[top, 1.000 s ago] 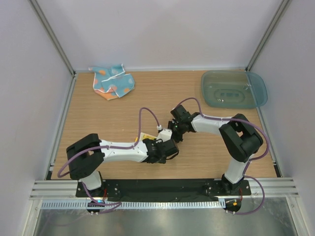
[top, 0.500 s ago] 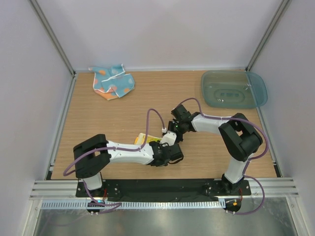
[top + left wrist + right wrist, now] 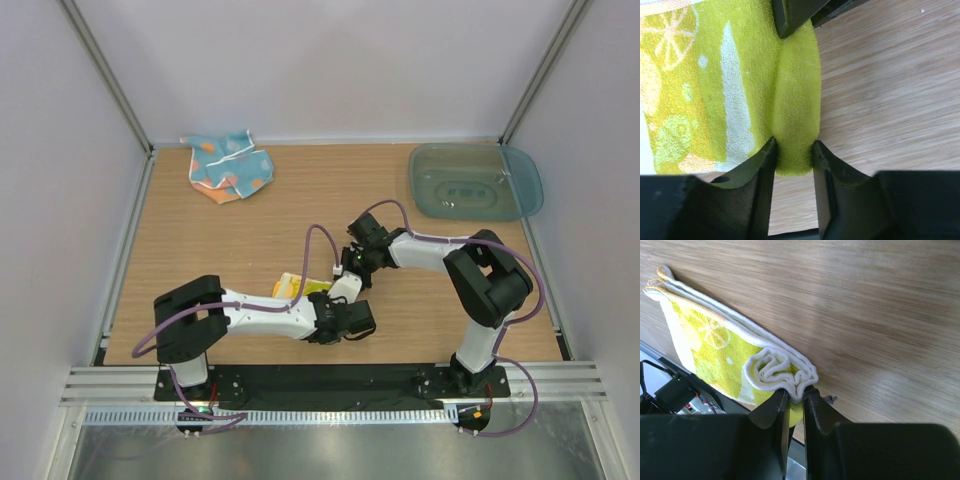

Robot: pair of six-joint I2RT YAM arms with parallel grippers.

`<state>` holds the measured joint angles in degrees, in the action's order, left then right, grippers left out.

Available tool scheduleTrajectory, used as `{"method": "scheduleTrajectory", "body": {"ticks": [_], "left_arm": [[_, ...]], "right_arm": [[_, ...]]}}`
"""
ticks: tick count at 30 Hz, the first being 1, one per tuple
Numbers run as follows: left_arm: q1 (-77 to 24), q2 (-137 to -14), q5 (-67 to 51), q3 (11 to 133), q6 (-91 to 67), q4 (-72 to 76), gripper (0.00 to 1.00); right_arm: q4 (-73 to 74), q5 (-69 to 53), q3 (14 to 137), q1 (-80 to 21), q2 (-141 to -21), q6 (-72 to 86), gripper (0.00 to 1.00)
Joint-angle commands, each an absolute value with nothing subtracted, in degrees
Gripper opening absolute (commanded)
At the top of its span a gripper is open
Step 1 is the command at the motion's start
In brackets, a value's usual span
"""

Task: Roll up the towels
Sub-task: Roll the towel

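The yellow towel (image 3: 293,287) lies partly rolled on the wooden table near the middle front, and both grippers are at its rolled edge. My left gripper (image 3: 793,151) is closing on one end of the roll (image 3: 795,100), with the flat printed part of the towel (image 3: 705,90) spread to the left. My right gripper (image 3: 796,394) is shut on the other end, pinching the white-edged spiral (image 3: 776,369). In the top view the two grippers, left (image 3: 346,292) and right (image 3: 352,264), sit close together. The light blue towel (image 3: 229,166) lies crumpled at the back left.
A translucent teal tray (image 3: 476,181) sits at the back right. Frame posts and white walls close in the table on three sides. A black base rail (image 3: 320,382) runs along the near edge.
My left arm has swung its wrist to the right and nearer the front edge. More of the yellow towel shows beside it. The right gripper has barely moved.
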<state>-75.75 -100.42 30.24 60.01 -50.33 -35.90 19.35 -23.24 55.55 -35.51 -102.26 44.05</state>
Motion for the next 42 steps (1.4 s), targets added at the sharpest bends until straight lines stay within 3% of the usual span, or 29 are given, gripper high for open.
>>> {"method": "scheduleTrajectory", "body": {"ticks": [1, 5, 11, 20, 37, 38, 42], "left_arm": [[-77.70, -103.01, 22.59, 57.75, -52.29, -45.35, 0.33], [-77.70, -103.01, 22.24, 56.43, -51.51, -43.95, 0.16], [-77.52, -100.20, 20.92, 53.88, -50.36, -40.26, 0.05], [-73.39, -95.01, 17.58, 50.97, -46.06, -35.07, 0.00], [-62.76, -103.71, 10.48, 60.82, -35.95, -30.42, 0.00], [-62.58, -103.71, 9.76, 60.91, -35.69, -29.63, 0.00], [-61.79, -103.80, 5.64, 61.26, -34.28, -27.78, 0.00]], "right_arm": [[19.34, -15.38, 55.72, -33.22, -103.54, 42.28, 0.14], [19.69, -15.64, 55.81, -32.08, -103.54, 41.84, 0.14], [20.21, -15.64, 54.94, -30.94, -103.01, 41.13, 0.14], [21.27, -15.29, 52.74, -28.22, -100.46, 39.82, 0.14], [25.93, -14.77, 55.72, -18.28, -98.79, 35.86, 0.15], [26.19, -14.68, 55.81, -17.93, -98.62, 35.77, 0.18], [27.50, -13.89, 56.25, -16.79, -97.21, 35.60, 0.54]]}}
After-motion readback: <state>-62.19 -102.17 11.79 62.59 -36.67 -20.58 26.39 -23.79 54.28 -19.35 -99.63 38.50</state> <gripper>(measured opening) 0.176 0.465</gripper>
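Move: The roll's near end already sits between the left hand's half-open fingers. Its far end lies about 9 cm ahead, pinched by the right fingers. The towel's flat part is centred some 8 cm to the left hand's left and 4 cm farther out. From the right hand, the far end lies at its pads, the near end about 9 cm back, and the flat part roughly 8 cm left and 5 cm back, low on the table. The left fingers close and pinch the near end of the towel roll, then drag it forward and right about 7 cm, rolling the wrist some 15 degrees, left side down. The right hand, still gripping the far end, first eases right, then goes about 9 cm right and some 4 cm forward in all, swinging about 10 degrees clockwise. Its fingers part at the far end as it finishes. ##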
